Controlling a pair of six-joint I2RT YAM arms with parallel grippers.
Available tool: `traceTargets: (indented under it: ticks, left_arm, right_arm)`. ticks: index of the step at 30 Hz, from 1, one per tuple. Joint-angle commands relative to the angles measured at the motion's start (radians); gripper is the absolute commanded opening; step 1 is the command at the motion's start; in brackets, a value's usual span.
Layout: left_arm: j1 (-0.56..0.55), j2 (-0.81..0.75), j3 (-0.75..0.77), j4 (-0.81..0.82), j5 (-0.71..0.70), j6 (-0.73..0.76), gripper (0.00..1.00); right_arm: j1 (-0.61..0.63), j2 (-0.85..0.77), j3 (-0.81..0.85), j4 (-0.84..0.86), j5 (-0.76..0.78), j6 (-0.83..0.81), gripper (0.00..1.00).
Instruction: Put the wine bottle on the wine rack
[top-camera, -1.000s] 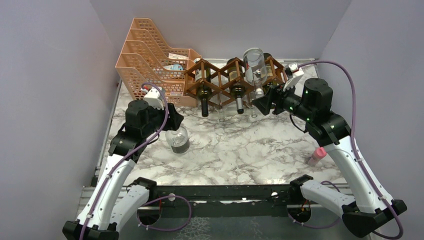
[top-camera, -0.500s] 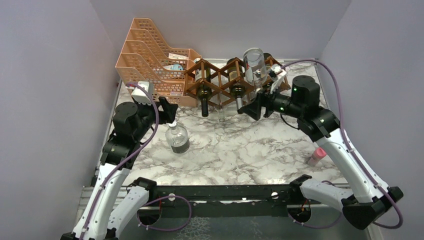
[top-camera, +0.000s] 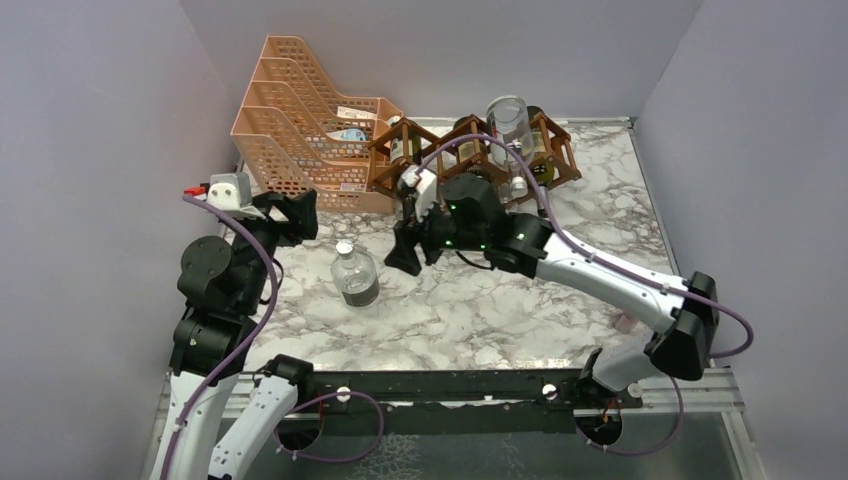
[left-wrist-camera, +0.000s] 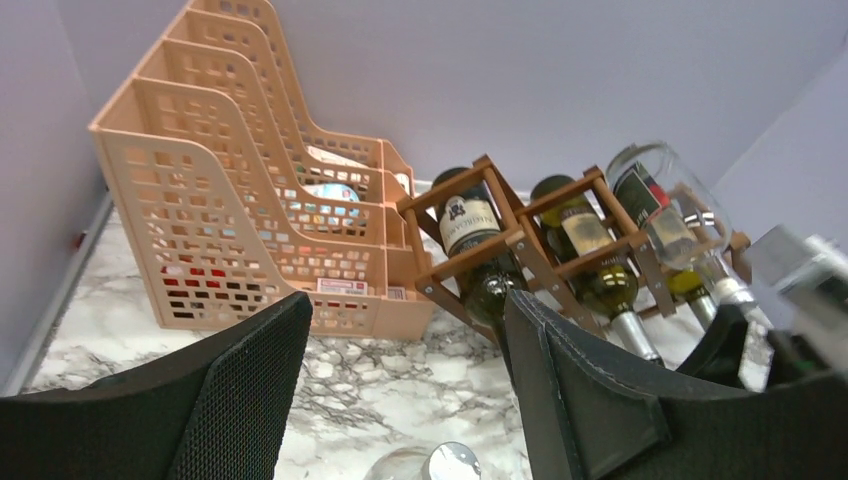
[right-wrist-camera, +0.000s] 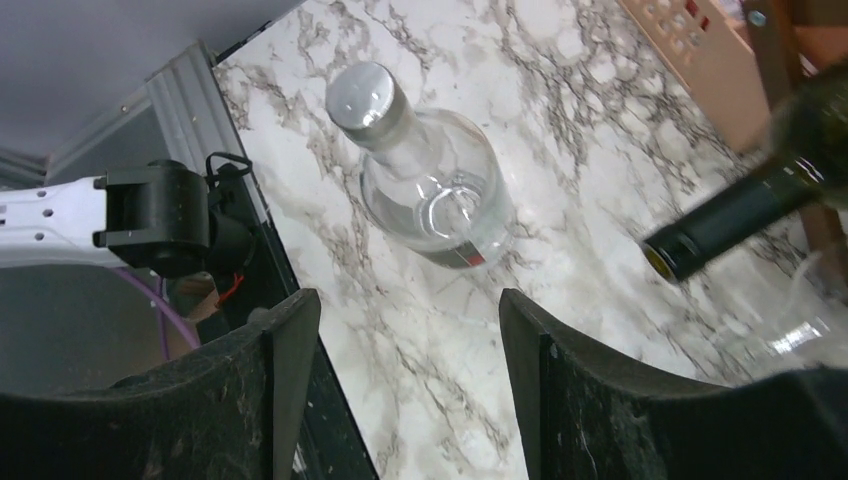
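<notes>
The wine bottle, short clear glass with a silver cap, stands upright on the marble table, touched by neither gripper. My left gripper hangs open above and to its left; in the left wrist view the bottle's cap shows at the bottom edge between the fingers. My right gripper is open just right of the bottle, and the right wrist view looks down on the wine bottle ahead of its empty jaws. The reddish-brown wine rack stands at the back, holding several bottles.
A peach-orange perforated file tray stands left of the rack. A clear bottle lies on top of the rack. Dark bottle necks stick out of the rack's front. The right arm reaches across the table's middle.
My left gripper has opened a little more and drawn back up and to the left. The right arm has swung from the rack's right end across to beside the bottle.
</notes>
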Motion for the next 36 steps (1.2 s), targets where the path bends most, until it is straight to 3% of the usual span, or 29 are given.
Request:
traceTargets:
  ticks: [1,16,20,23,30,36]
  left_arm:
    - [-0.004,-0.033,0.038,0.005,-0.101,0.003,0.76]
    - [-0.004,-0.070,0.036,-0.019,-0.171,-0.003,0.76]
    - [-0.004,-0.066,0.033,-0.025,-0.163,-0.007,0.76]
    - [-0.004,-0.061,0.031,-0.028,-0.154,-0.010,0.76]
    - [-0.004,-0.045,0.028,-0.029,-0.128,-0.024,0.77]
    - [-0.004,-0.010,0.022,-0.049,-0.053,-0.038,0.77]
  right_arm:
    - [0.078,0.113,0.101,0.088,0.113,-0.030,0.69]
    - [0.154,0.422,0.353,0.083,0.226,-0.061,0.69]
    - [0.163,0.456,0.386,0.077,0.243,-0.083,0.65]
    - [0.171,0.453,0.364,0.097,0.257,-0.102,0.57]
    - [0.189,0.390,0.232,0.217,0.298,-0.151,0.16]
    - [0.197,0.263,-0.019,0.399,0.331,-0.167,0.06]
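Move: The clear bottle stands to the right gripper's left: its middle is about 13 cm left, 2 cm ahead and some 14 cm below, its capped neck only about 5 cm below. The nearest racked wine bottle lies about 25 cm ahead of this gripper, 1 cm to its right; the peach crate is some 30 cm ahead and 20 cm left, both roughly 12 cm lower. From the left gripper the clear bottle is about 6 cm right, 2 cm ahead and 25 cm down. Bring the open right gripper left about 12 cm to the clear bottle's top, sinking some 5 cm and easing slightly forward, then close the fingers to pinch its capped neck. Keep the grip as you roll the hand about 15 degrees, its top tipping back, and ease a centimetre to the right. Draw the empty left gripper a few centimetres farther left, away from the bottle. ##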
